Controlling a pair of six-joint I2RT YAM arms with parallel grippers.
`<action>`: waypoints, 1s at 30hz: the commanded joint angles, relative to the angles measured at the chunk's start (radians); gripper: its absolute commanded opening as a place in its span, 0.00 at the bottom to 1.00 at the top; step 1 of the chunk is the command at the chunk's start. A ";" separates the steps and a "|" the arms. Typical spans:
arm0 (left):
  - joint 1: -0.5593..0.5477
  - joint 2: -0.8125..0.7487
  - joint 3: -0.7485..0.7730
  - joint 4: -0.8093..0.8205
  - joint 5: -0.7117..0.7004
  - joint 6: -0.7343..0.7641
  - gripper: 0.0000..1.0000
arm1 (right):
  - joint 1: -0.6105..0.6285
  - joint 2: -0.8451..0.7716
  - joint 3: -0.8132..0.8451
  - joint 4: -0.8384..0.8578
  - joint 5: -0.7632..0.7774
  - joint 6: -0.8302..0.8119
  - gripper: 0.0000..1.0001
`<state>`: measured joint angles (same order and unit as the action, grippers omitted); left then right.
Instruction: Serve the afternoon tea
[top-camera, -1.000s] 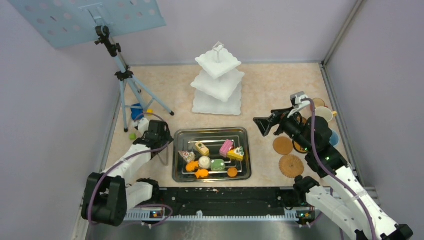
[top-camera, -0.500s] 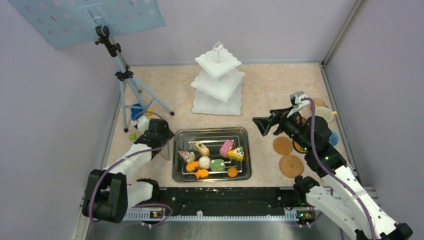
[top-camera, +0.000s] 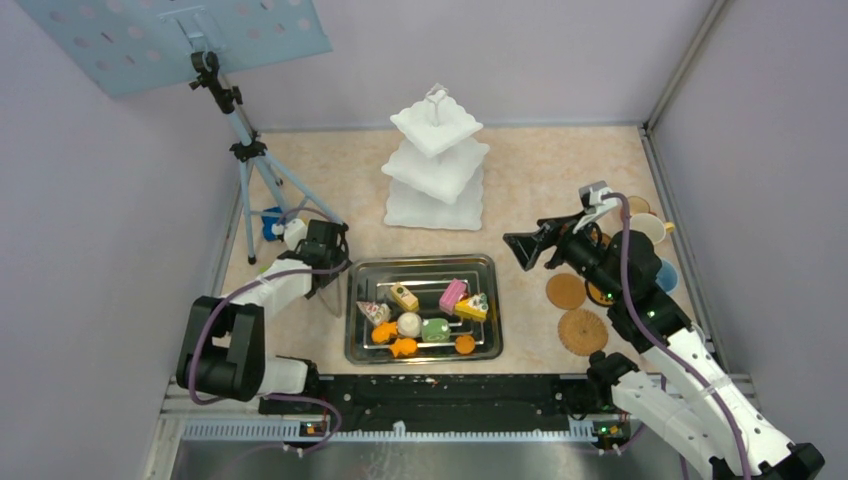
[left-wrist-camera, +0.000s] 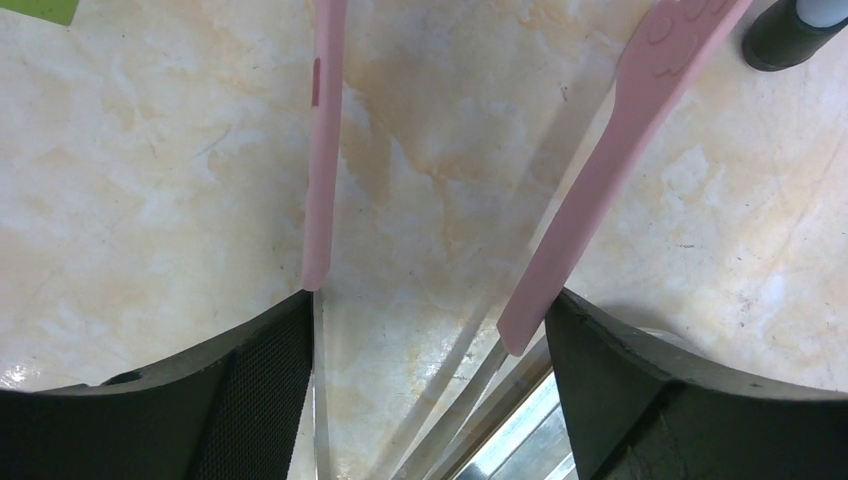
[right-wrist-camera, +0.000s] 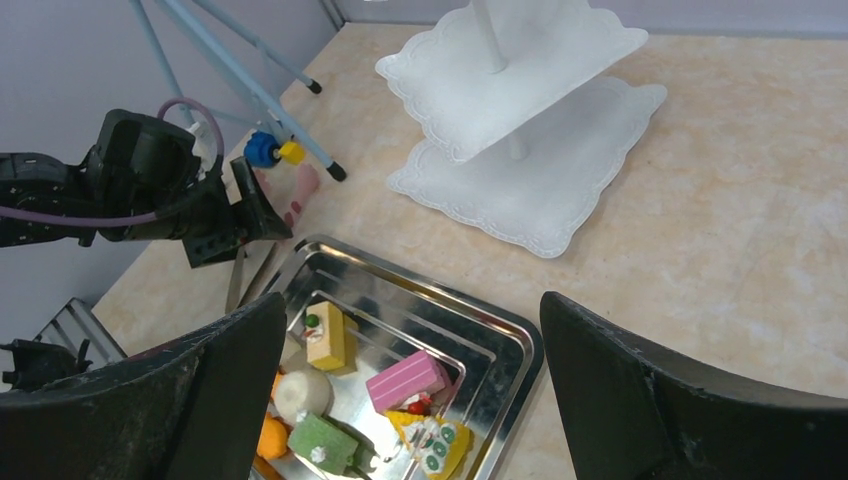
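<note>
Several toy pastries (top-camera: 425, 310) lie in the steel tray (top-camera: 420, 262); the pink one (right-wrist-camera: 405, 380) shows between my right fingers. The white three-tier stand (top-camera: 436, 165) stands behind the tray. Two brown coasters (top-camera: 566, 291) lie right of the tray. The mugs (top-camera: 648, 228) are partly hidden behind my right arm. My left gripper (top-camera: 325, 258) hovers at the tray's left edge, open around the pink tongs (left-wrist-camera: 322, 150), both tong arms against its fingers (left-wrist-camera: 260, 380). My right gripper (top-camera: 525, 250) hangs open and empty over the tray's right end.
A tripod music stand (top-camera: 255, 170) stands at the back left, one foot (left-wrist-camera: 790, 35) close to the tong tips. A blue and yellow knob (right-wrist-camera: 262, 150) sits by its legs. Grey walls close in both sides.
My left gripper has carried the tongs away from its base, towards the tripod. The right gripper has edged slightly left.
</note>
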<state>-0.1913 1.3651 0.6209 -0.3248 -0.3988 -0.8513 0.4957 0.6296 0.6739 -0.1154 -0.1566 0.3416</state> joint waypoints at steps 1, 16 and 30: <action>0.001 0.059 -0.063 -0.112 0.097 -0.036 0.85 | 0.008 -0.008 -0.005 0.062 -0.005 0.011 0.95; 0.000 -0.200 -0.087 -0.220 0.092 -0.060 0.63 | 0.008 0.004 -0.008 0.066 0.001 0.003 0.95; 0.000 -0.472 -0.063 -0.384 0.129 -0.068 0.63 | 0.008 0.020 0.008 0.060 -0.013 0.011 0.95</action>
<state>-0.1909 0.9497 0.5396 -0.6720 -0.2970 -0.9119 0.4957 0.6445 0.6724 -0.0967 -0.1577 0.3443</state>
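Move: The pink-tipped tongs lie right between the left hand's open fingers, their middle about 1 cm ahead of the hand and 1 cm lower. Seen from that hand, the tray's middle is about 22 cm to the right and 7 cm back, its near edge only a few centimetres off; the tripod foot is some 14 cm ahead and 2 cm right; the green card is about 17 cm left and 4 cm ahead. From the right hand, the tongs lie roughly 43 cm left, 6 cm ahead and 27 cm lower. The left fingers, already beside the tongs' two arms where pink meets metal, close about a quarter of their range and squeeze the arms towards each other. Keeping that pinch, the hand draws the tongs straight back some 7 cm alongside the tray's left edge, slowly then faster, and rises about 3 cm, mostly over the last part. ##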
